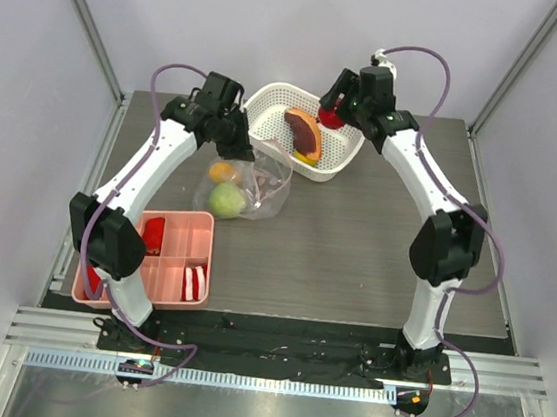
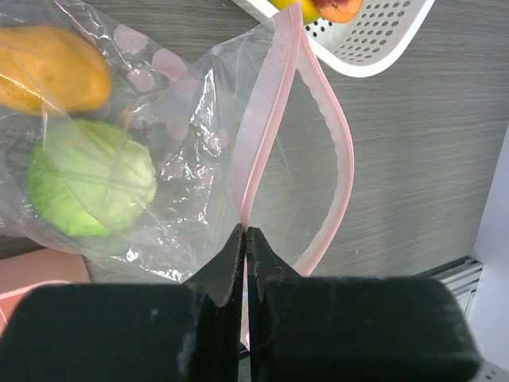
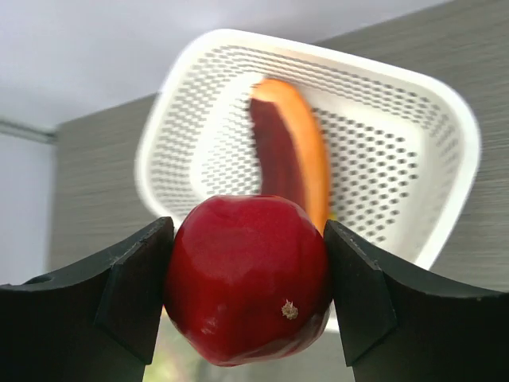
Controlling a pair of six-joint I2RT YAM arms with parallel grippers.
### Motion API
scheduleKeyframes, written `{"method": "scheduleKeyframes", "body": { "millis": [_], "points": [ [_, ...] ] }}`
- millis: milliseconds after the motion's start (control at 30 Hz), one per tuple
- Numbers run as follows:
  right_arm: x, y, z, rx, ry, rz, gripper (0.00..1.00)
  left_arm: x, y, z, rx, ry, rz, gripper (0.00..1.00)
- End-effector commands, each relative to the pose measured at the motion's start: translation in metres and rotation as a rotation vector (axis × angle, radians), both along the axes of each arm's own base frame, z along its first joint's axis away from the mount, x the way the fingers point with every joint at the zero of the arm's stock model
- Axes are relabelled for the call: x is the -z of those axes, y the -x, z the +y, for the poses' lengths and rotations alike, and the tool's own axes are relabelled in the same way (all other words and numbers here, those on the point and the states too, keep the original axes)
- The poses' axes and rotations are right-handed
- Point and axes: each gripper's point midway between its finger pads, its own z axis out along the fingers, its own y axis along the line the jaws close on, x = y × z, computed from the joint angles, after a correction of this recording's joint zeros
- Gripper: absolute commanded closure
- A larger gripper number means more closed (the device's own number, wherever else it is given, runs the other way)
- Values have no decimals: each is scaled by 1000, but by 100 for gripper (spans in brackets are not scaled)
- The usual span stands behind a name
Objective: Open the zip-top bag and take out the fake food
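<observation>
The clear zip-top bag [image 1: 246, 187] lies on the table in front of the white basket [image 1: 270, 102]. Its pink zip strips [image 2: 270, 119] are parted and the mouth gapes. My left gripper [image 2: 245, 231] is shut on one pink strip partway along the mouth. Inside the bag lie a green ball [image 2: 91, 179] and a yellow-orange fruit [image 2: 52, 68]. My right gripper [image 3: 248, 270] is shut on the red round fruit [image 3: 238, 294], above the basket's far rim [image 3: 469, 135]. An orange-brown wedge [image 3: 290, 159] lies in the basket.
A pink compartment tray [image 1: 178, 225] with red and red-white pieces sits at the front left, beside the left arm's base. Upright frame posts stand at the table's back corners. A bit of yellow fruit shows under the wedge [image 1: 304, 131] in the basket.
</observation>
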Motion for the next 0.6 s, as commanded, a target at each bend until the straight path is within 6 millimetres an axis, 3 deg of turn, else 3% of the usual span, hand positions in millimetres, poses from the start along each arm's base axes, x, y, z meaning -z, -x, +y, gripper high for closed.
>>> {"method": "scheduleKeyframes", "body": {
  "millis": [0, 33, 67, 167, 200, 233, 333, 567],
  "points": [
    [60, -37, -21, 50, 147, 55, 98, -24, 7, 0, 10, 31, -55, 100],
    [69, -41, -24, 51, 161, 65, 97, -25, 8, 1, 10, 32, -58, 100],
    [90, -47, -28, 62, 181, 99, 96, -27, 9, 0, 11, 36, -61, 100],
    [113, -54, -31, 54, 224, 124, 88, -28, 12, 0, 12, 47, -56, 100],
    [111, -57, -32, 56, 227, 117, 83, -31, 13, -2, 16, 56, -61, 100],
    [112, -57, -31, 51, 234, 119, 70, -30, 13, -2, 16, 62, -58, 100],
    [109, -57, -35, 55, 261, 118, 45, -32, 14, -5, 26, 77, -63, 100],
    [84, -41, -38, 34, 264, 118, 21, -32, 13, -8, 39, 88, -61, 100]
  ]
}}
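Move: The right hand holds the red tomato high over the basket. The spot for it, the floor at the basket's right end, is about 5 cm ahead, 3 cm to the right and 20 cm below. The orange-purple piece lies roughly 7 cm ahead and 6 cm left, and a yellow fruit peeks out about 4 cm left, level with the hand. From the left hand, pinching the bag's rim, that spot is some 17 cm ahead, 25 cm right and 15 cm down. The right hand carries the tomato steeply down into the basket's right end, about 17 cm with some 5 cm forward and 3 cm right on the way, its fingers tipping further down and its left side dropping about 15 degrees, then eases back up a couple of centimetres with the tomato still between its fingers. The left hand keeps its shut grip on the rim of the open bag and draws it up and back by only a centimetre or two. ##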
